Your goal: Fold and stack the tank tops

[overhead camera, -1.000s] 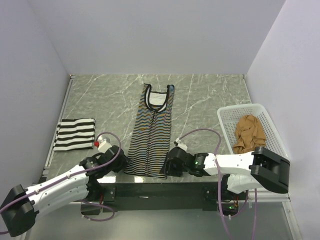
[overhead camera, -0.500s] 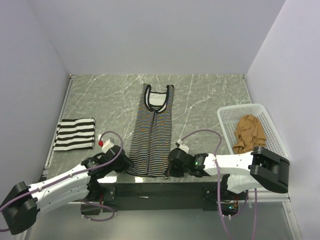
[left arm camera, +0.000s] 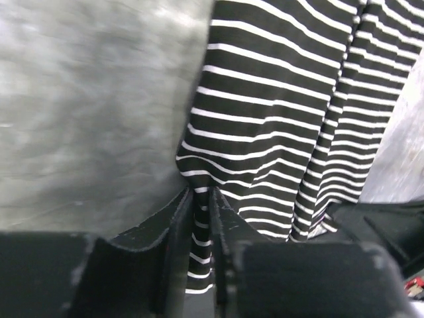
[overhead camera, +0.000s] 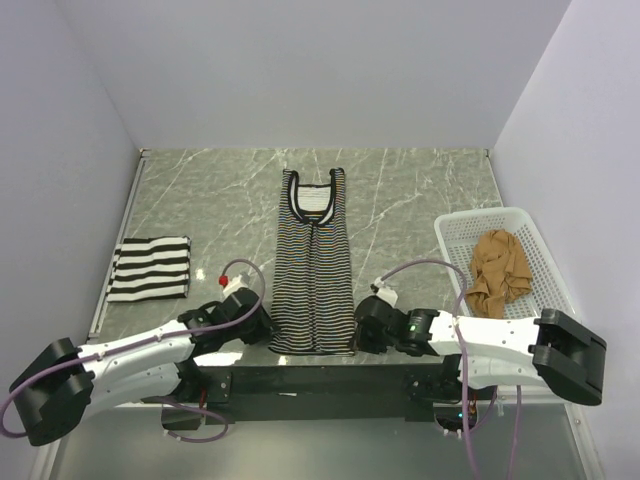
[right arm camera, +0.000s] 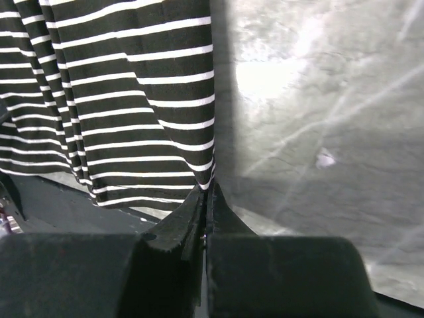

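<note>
The long thin-striped tank top (overhead camera: 315,255) lies flat down the middle of the table, neck at the far end. My left gripper (overhead camera: 264,327) is shut on the hem's left corner; in the left wrist view striped cloth (left arm camera: 278,112) fills the narrow gap between the fingers (left arm camera: 202,199). At the right corner my right gripper (overhead camera: 360,326) is shut, and the cloth (right arm camera: 119,99) tapers into its pressed jaws (right arm camera: 207,193). A folded bold black-and-white top (overhead camera: 150,268) rests at the left. The tan-brown top (overhead camera: 500,265) lies crumpled in the basket.
The white mesh basket (overhead camera: 452,236) stands at the right edge of the grey marbled table (overhead camera: 420,190). Walls close in the left, far and right sides. The arms' black base bar (overhead camera: 320,380) runs along the near edge, just below the hem.
Both grippers have slid rightward along the near edge and closed on the hem corners. The lower half of the thin-striped top has swung right and now lies straighter.
</note>
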{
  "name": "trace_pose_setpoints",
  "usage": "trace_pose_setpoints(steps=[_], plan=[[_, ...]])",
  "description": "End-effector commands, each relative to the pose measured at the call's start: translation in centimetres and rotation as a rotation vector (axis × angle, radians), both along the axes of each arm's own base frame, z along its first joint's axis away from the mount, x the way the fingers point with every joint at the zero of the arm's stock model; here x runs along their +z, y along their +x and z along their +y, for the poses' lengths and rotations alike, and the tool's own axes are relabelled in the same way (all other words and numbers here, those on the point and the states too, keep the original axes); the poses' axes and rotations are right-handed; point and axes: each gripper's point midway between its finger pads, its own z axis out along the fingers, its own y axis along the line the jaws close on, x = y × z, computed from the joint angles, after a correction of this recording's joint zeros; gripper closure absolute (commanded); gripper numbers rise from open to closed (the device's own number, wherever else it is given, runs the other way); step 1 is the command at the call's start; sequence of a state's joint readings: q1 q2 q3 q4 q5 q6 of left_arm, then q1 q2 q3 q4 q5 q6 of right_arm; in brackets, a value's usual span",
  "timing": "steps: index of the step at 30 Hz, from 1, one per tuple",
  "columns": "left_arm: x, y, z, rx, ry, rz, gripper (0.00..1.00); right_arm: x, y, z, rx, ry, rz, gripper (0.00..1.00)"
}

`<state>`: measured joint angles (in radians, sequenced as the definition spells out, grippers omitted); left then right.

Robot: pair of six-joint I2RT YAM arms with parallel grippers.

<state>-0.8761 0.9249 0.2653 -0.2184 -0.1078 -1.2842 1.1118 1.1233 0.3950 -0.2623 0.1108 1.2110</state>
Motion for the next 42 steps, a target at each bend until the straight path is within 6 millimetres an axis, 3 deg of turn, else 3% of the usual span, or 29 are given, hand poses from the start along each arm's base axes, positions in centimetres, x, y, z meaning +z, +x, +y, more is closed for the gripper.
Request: trace_pose_setpoints(steps=[1,6,14,25,33,42], plan=[[0.5,-0.6,-1.4,-0.085,-0.007,-0.013,0.76,-1.8,-0.6,-3.5,-0.007,-0.125,0.005,1.0],[0.6,-1.4,-1.6,-0.105,-0.01,-0.006,0.61,-1.5,-0.7,-3.4,-0.002,-0.098,0.0,1.0],[-0.1,-2.4,0.4,-0.006,0.019,0.056,0.56,-1.1,-0.6,-3.0,0.024,-0.1,-0.009,0.71],[-0.1,-4.0,1.2,0.001,-0.019,0.082,0.54,-0.7,-0.6,-2.4,0.063,-0.108,-0.008,0.65],[0.1,-3.3,-0.9,-0.085,-0.074,0.02,0.48,-1.5,-0.8,-2.8,0.053,-0.111,0.004,0.62],[-2.1,-3.7,-0.8,-0.105,-0.002,0.064,0.53,-1.5,-0.9,-2.5,0.056,-0.091,0.001,0.58]])
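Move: The striped tank top's lower left corner is about 4 cm back from my left hand and 1 cm to its right, barely below; the side edge already runs between its partly open fingers. My right hand grips the other side edge, with the lower right corner some 2 cm behind it. The folded tank top lies about 28 cm left of my left hand and 16 cm ahead; the basket is roughly 36 cm right of my right hand and 17 cm ahead. I nudge both hands a centimetre or so further right, then my right fingers open and let go of the side edge, and that hand eases back left to where it began. My left fingers spread from slightly open to about half open while the hand draws back some 3.5 cm towards the hem corner, first drifting a little left, then sweeping about 3 cm right with the edge still between the fingers. ##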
